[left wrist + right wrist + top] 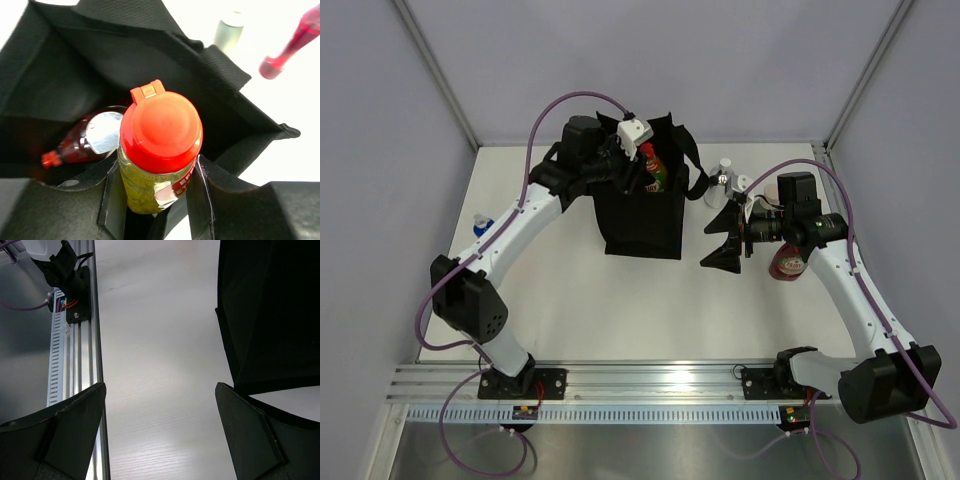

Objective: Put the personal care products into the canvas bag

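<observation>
The canvas bag (642,222) stands upright mid-table, its mouth open. Over that mouth my left gripper (642,168) is shut on the yellow bottle with the red cap (161,131), its fingers (114,196) pressed against the bottle's sides. A dark red bottle (82,142) lies at the bottom of the canvas bag (60,60). Another dark red bottle (788,262) lies on the table under my right arm. A small silver bottle (722,181) stands behind the bag's right side. My right gripper (721,240) hangs open just right of the bag, with nothing between its fingers (75,420).
A small blue-capped object (480,225) sits by the left wall. The aluminium rail (650,385) with both arm bases runs along the near edge. In the right wrist view the bag's wall (270,315) is close on the right, the rail (80,350) on the left.
</observation>
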Tool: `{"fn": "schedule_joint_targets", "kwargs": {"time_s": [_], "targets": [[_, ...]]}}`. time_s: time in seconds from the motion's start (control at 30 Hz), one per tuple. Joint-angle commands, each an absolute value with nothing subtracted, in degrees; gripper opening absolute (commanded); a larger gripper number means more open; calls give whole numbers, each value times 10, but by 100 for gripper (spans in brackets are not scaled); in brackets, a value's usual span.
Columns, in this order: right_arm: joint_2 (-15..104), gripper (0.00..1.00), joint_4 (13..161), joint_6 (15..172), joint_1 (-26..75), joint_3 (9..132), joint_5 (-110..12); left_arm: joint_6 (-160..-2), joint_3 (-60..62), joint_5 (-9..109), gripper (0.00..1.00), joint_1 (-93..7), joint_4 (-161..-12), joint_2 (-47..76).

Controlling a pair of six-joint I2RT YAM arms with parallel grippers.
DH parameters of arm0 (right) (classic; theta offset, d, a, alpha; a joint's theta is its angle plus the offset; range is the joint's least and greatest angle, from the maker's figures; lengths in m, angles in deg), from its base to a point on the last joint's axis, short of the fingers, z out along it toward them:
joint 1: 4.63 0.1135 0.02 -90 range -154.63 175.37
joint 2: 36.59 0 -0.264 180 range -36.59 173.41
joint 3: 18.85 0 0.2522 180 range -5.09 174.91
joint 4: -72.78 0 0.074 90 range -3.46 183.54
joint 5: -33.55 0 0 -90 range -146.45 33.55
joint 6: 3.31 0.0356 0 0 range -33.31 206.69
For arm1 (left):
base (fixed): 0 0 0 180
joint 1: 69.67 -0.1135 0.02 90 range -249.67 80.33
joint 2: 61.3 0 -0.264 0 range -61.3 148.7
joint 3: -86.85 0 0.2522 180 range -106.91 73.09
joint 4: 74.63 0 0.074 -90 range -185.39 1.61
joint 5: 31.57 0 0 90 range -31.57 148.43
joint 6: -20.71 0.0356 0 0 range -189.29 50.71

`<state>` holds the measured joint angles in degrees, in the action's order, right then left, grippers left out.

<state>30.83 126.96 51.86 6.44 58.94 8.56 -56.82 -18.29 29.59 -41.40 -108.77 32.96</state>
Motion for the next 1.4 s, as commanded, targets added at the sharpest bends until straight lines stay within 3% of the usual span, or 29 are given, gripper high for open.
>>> {"fn": "schedule_joint_targets", "kwargs": {"time_s": [0.0, 0.2, 0.43, 0.47, 0.57, 0.63, 0.7, 1.1, 1.23, 1.37], "targets": [[311, 100, 1278, 505, 59, 600, 90, -566, -216, 199, 2, -409, -1091, 328], [310, 100, 1278, 501, 58, 600, 81, -562, -193, 207, 5, -410, -1085, 370], [316, 99, 1278, 500, 59, 601, 79, -577, -183, 235, 26, -424, -1061, 410], [316, 100, 1278, 501, 59, 600, 77, -586, -184, 235, 41, -425, -1054, 413], [318, 99, 1278, 500, 59, 600, 74, -594, -179, 236, 71, -425, -1041, 414], [320, 100, 1278, 500, 59, 600, 74, -596, -177, 241, 89, -425, -1038, 407], [321, 99, 1279, 500, 59, 601, 73, -598, -177, 251, 99, -425, -1035, 402], [313, 99, 1257, 536, 29, 600, 33, -649, -178, 337, 99, -451, -1009, 286], [307, 100, 1238, 589, 13, 631, -75, -660, -158, 401, 99, -451, -1032, 211], [321, 99, 1241, 642, 13, 682, -214, -668, -53, 484, 99, -451, -1033, 96]]}}
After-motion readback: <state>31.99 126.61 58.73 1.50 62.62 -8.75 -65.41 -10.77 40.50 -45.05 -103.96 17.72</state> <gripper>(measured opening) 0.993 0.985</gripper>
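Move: The yellow bottle with the red cap is already in the left hand, over the front part of the canvas bag, whose middle lies about 7 cm ahead, 1 cm left and 15 cm below. In the bag lies a red bottle, some 11 cm ahead, 3 left and 17 down; the silver bottle stands 15 ahead, 18 right, 21 down. From the right hand, the grey pump bottle is roughly 19 cm ahead and 15 right, the red soap bottle 6 ahead and 20 right, both about 17 down. The yellow bottle is lowered about 5 cm further into the canvas bag, and the left fingers open wide and let go of it. The left hand edges forward, then rises empty some 13 cm out of the bag while swinging left and a little back, turning counter-clockwise. Late on, the open right hand sets off forward and right towards the grey pump bottle, turning clockwise about 20 degrees. ##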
